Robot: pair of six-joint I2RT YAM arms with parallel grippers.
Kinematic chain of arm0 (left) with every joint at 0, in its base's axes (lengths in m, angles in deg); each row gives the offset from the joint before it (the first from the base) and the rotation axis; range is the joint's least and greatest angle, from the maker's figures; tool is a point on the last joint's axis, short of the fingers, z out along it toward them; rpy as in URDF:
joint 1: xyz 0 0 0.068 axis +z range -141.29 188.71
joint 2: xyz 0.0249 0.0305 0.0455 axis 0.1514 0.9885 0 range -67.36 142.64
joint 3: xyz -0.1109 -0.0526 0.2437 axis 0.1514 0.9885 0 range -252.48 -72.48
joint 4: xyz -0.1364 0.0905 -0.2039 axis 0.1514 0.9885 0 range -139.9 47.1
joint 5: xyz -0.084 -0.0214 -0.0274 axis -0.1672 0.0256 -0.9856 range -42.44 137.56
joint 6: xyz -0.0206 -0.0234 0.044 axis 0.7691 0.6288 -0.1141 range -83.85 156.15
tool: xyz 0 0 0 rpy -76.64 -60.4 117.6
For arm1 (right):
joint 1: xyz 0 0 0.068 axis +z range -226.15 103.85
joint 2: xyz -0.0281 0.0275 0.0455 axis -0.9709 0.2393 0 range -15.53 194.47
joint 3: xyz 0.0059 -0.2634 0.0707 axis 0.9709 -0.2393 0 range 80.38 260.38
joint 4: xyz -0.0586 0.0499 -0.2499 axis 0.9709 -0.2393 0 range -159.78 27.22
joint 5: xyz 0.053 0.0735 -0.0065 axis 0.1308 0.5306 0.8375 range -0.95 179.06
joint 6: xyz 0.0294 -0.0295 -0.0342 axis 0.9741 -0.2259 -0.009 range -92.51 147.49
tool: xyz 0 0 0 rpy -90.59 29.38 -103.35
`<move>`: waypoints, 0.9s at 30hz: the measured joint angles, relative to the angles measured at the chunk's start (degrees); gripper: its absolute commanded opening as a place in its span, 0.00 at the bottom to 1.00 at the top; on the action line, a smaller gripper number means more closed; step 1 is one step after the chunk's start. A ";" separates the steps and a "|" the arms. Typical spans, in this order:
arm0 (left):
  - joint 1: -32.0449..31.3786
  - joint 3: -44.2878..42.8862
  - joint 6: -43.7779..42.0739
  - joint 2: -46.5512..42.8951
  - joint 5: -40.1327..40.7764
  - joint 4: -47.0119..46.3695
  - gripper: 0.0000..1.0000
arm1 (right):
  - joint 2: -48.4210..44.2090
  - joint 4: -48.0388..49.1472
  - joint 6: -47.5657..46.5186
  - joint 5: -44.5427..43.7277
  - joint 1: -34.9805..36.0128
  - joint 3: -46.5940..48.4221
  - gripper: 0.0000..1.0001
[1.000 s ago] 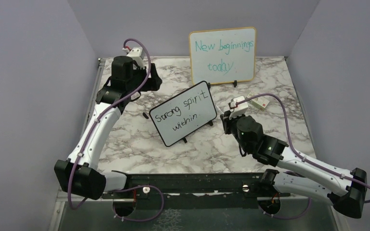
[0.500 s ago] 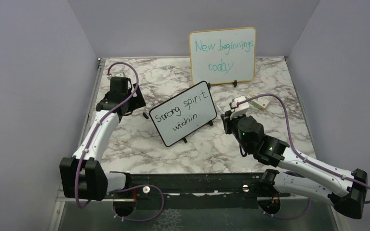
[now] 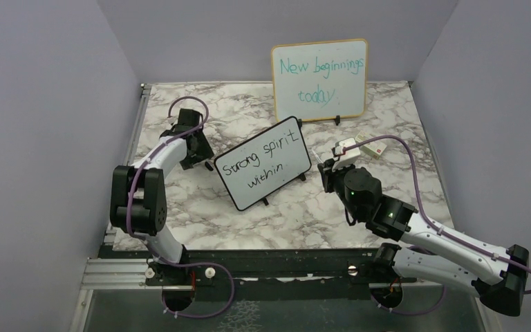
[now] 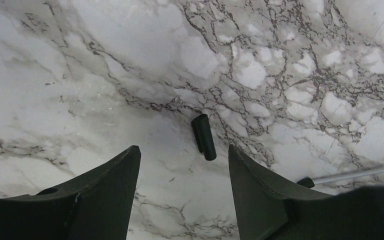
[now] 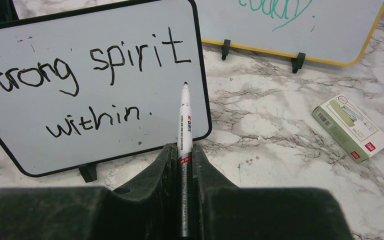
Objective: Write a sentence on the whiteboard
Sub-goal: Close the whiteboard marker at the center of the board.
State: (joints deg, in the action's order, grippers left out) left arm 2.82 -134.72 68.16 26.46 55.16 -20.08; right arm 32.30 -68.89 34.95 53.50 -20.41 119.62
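The small black-framed whiteboard [image 3: 263, 162] stands tilted mid-table and reads "Strong spirit within." in black; the right wrist view shows it up close [image 5: 80, 85]. My right gripper [image 5: 184, 147] is shut on a white marker [image 5: 184, 125], tip up, just off the board's right edge. From above that gripper [image 3: 328, 169] sits right of the board. My left gripper [image 3: 195, 149] hangs low over the marble left of the board. In its wrist view it [image 4: 182, 150] stands open and empty, with a black marker cap [image 4: 203, 136] lying on the table just beyond the fingertips.
A larger yellow-framed board [image 3: 320, 79] with teal writing stands at the back. A small green-and-white box [image 3: 372, 148] lies right of my right gripper. Purple walls close in the table on three sides. The whiteboard's foot [image 4: 305, 182] shows near the left gripper's right finger.
My left arm has folded and swung its gripper from the back left corner down toward the table beside the whiteboard. The right arm has barely moved.
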 measured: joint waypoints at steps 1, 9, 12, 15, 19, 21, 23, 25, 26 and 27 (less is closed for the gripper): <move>-0.15 -0.70 0.68 1.11 0.04 -0.17 0.59 | 0.02 0.00 0.00 -0.02 0.00 0.00 0.01; -1.99 -2.97 3.72 6.93 1.05 -1.03 0.48 | 0.55 0.02 -0.02 -0.15 0.00 -0.07 0.01; -2.40 -3.23 4.13 8.33 1.11 -0.92 0.46 | 0.68 0.04 -0.02 -0.17 0.00 -0.15 0.01; -2.51 -4.61 4.20 10.27 1.29 -0.74 0.40 | 1.01 0.02 -0.02 -0.17 0.00 -0.20 0.00; -2.86 -5.09 4.20 10.88 1.88 -1.11 0.31 | 1.01 0.04 -0.04 -0.15 0.00 -0.22 0.00; -2.89 -5.01 4.17 10.95 2.14 -1.18 0.30 | 1.01 0.02 -0.04 -0.15 0.00 -0.22 0.01; -2.89 -4.63 4.17 10.84 2.32 -1.49 0.28 | 1.01 0.02 -0.04 -0.15 0.00 -0.22 0.00; -2.93 -3.91 4.17 10.40 2.49 -2.05 0.27 | 1.01 0.02 -0.04 -0.15 0.00 -0.22 0.00; -2.93 -3.34 4.17 10.03 2.60 -2.60 0.28 | 1.01 0.02 -0.04 -0.15 0.00 -0.22 0.00; -2.93 -2.91 4.17 9.73 2.71 -3.04 0.28 | 1.01 0.04 -0.04 -0.13 0.00 -0.22 0.00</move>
State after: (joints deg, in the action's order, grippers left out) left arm -0.11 -137.62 72.33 36.19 57.87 -23.11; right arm 33.31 -68.85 34.91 53.37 -20.41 119.40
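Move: The marker's black cap lies on the table about 2 cm ahead of my open left fingers, 2 cm to their right and some 4 cm below. The whiteboard's middle is roughly 20 cm to the right of that hand, about level fore and aft and 2 cm higher; the black-tipped foot of its support leg is some 10 cm right and 2 cm back. From my right hand, which holds the open marker, the cap is about 12 cm ahead, 40 cm left and 21 cm below. I sink my left hand about 4 cm onto the black cap, easing some 2 cm forward and a little less to the right, most of it early on, then nearly hold there. All along I draw the wide-open fingers together until they stand narrowly either side of the cap, the wrist barely turning. My right hand stays put and keeps its grip on the marker. ##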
